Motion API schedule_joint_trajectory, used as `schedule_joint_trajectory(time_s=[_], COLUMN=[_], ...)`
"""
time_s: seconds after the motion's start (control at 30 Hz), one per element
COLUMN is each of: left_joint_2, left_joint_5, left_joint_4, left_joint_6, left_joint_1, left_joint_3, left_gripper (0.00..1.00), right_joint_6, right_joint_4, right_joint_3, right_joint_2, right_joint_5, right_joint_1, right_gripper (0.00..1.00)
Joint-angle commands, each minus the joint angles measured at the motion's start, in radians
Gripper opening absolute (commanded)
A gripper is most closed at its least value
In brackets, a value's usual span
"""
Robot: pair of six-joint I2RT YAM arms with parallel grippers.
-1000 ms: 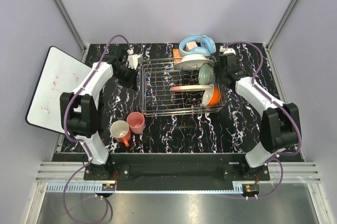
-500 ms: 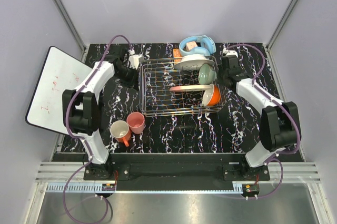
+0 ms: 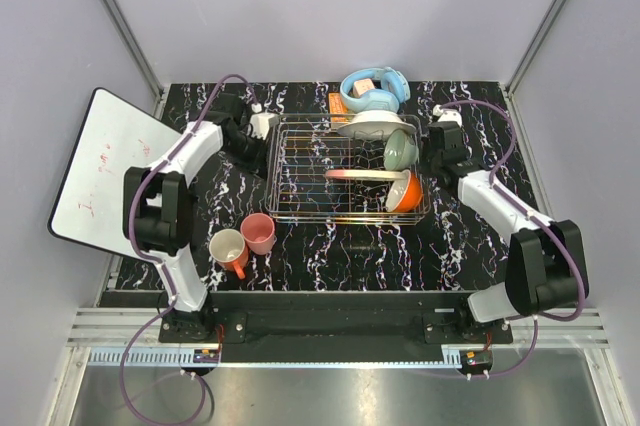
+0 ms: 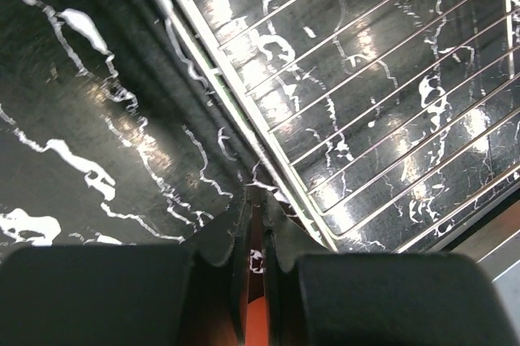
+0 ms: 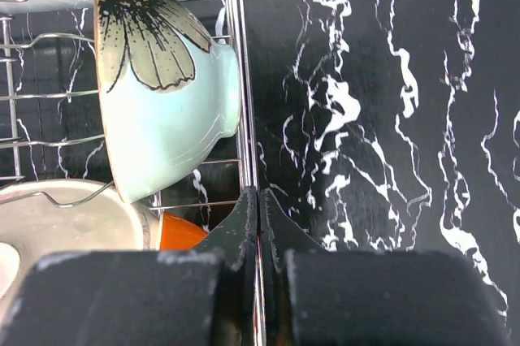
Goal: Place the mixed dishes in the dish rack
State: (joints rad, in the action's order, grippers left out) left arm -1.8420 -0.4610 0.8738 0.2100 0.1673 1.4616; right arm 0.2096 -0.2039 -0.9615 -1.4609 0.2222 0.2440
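The dish rack (image 3: 300, 171) stands mid-table. On its right side it holds a white plate (image 3: 372, 126), a pale green bowl (image 3: 400, 151), a pink-and-cream plate (image 3: 365, 174) and an orange-outside bowl (image 3: 403, 191). A salmon-pink cup (image 3: 258, 233) and a cream mug (image 3: 228, 248) with an orange handle stand on the table near the rack's front left. My right gripper (image 3: 437, 149) (image 5: 258, 196) is shut on the rack's right rim wire (image 5: 244, 78), next to the green bowl (image 5: 162, 110). My left gripper (image 3: 258, 151) (image 4: 256, 196) is shut beside the rack's left rim (image 4: 236, 86), with nothing showing between its fingers.
Light blue headphones (image 3: 375, 88) lie behind the rack. A white board (image 3: 100, 166) with red marks leans off the table's left edge. The black marbled tabletop (image 3: 350, 246) lies bare in front of the rack and at the right.
My right gripper has closed onto the rack's right rim. The rack and its dishes have shifted slightly to the right, and both arms have moved with it.
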Motion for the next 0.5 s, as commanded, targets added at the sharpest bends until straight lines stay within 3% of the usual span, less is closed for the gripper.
schedule_joint_trajectory(time_s=[0.0, 0.47], left_joint_2=[0.021, 0.128], left_joint_5=[-0.045, -0.039], left_joint_4=[-0.032, -0.036], left_joint_6=[-0.001, 0.008], left_joint_1=[0.037, 0.149], left_joint_3=[-0.021, -0.124], left_gripper=[0.11, 0.10], right_joint_6=[0.028, 0.010], right_joint_4=[-0.058, -0.063], right_joint_3=[0.056, 0.046], right_joint_2=[0.063, 0.103], right_joint_5=[0.046, 0.054], right_joint_1=[-0.009, -0.009], right_gripper=[0.00, 0.01])
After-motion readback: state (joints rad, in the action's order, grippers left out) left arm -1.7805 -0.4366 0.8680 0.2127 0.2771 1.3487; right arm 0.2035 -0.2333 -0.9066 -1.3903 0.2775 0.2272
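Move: The dish rack's middle lies about 23 cm to the left hand's right and 2 cm ahead, its left rail right beside the fingers; the pink cup stands 16 cm back and 2 cm left, a little lower. From the right hand, closed at the rack's right rail, the rack's middle is some 22 cm left and 2 cm back, the green bowl 7 cm left and 3 cm ahead, the orange bowl 6 cm left and 8 cm back. Left hand sweeps back and right about 5 cm against the rack's left side; right hand, still gripping, follows back-right. ##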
